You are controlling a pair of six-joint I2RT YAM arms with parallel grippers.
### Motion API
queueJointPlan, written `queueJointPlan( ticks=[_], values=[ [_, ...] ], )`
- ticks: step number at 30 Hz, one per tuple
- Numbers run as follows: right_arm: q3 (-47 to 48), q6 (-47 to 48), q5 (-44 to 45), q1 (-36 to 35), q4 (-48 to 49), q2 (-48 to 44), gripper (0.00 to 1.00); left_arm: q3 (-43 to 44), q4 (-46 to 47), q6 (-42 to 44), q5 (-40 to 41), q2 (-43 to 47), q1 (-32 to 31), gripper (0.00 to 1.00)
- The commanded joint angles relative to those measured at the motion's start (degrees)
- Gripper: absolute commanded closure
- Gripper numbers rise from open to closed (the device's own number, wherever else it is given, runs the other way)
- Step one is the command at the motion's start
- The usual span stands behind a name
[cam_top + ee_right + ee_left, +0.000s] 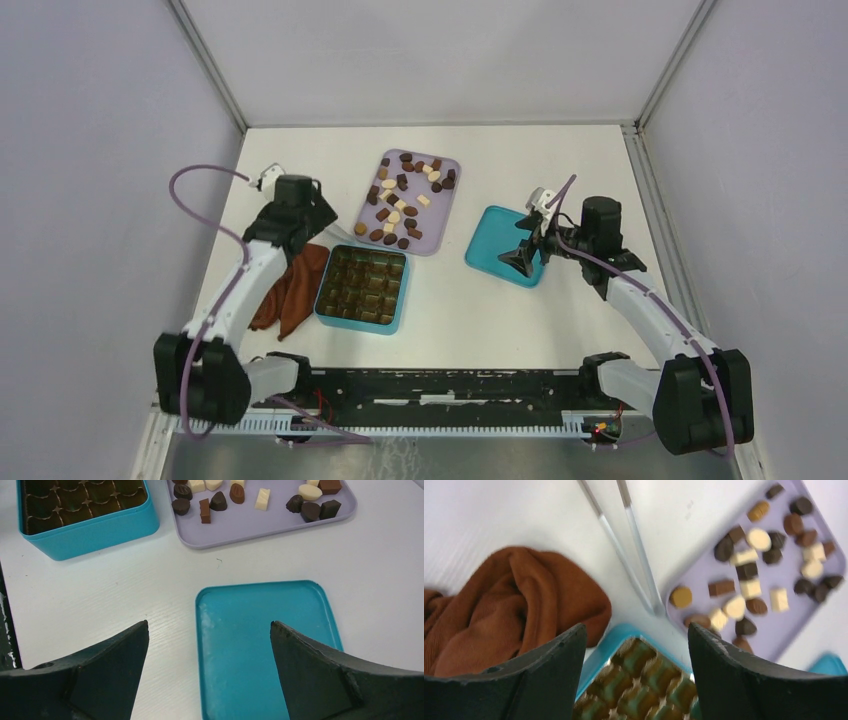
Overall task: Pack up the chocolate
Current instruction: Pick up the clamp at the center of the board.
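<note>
The chocolate [400, 195] is a scatter of dark, mid-brown and cream pieces on a lavender tray [437, 212]; the pieces [758, 539] lie ahead and to the right in the left wrist view. My left gripper [636, 627] hangs open above the far left corner of the teal box [601, 655], nothing between its fingers. The box's [395, 322] brown gridded insert holds no pieces that I can see. My right gripper [209, 622] is open over the teal lid [260, 645], holding nothing.
A reddish-brown cloth [295, 285] lies bunched against the box's left side, under the left arm. The lid [490, 240] lies flat to the right of the tray. White enclosure walls stand on three sides of the table.
</note>
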State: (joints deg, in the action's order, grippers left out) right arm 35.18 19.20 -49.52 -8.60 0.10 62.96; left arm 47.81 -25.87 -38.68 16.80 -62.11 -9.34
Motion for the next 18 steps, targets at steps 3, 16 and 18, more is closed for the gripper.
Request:
queueJointPlan(
  ticks=[3,16,18],
  values=[
    [3.2,3.5,3.1,-0.8,-2.4,0.3,0.04,22.2,-6.5,-6.0,13.1,-23.9,0.6,0.3],
    [4.0,5.0,4.6,-0.8,-4.1,2.4,0.03,38.6,-7.2,-7.4,12.6,-46.4,5.5,0.45],
    [4.1,5.1,4.7,-0.8,-4.1,2.7,0.03,39.4,-7.5,-7.5,11.8,-48.3,6.7,0.47]
  ],
)
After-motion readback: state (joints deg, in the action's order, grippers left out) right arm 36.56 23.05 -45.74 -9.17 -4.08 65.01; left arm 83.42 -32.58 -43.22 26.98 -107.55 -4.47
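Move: The clamp lies flat on the table about 16 cm ahead of the open left gripper, some 7 cm to its left and 14 cm below. The chocolate tray sits about 21 cm to the right of the clamp's middle and 3 cm farther out; the empty box is about 1 cm behind and 4 cm to the right of the left gripper. From the right hand the clamp is about 19 cm ahead and 41 cm to the left. Bring the left gripper quickly forward, about 14 cm, from beside the box towards the clamp's middle, drifting a little left and sinking some 6 cm, mostly in the second half. Meanwhile tip the fingers down and turn them counter-clockwise, each about 15 degrees, and narrow them to roughly half open, still above the clamp and touching nothing. ##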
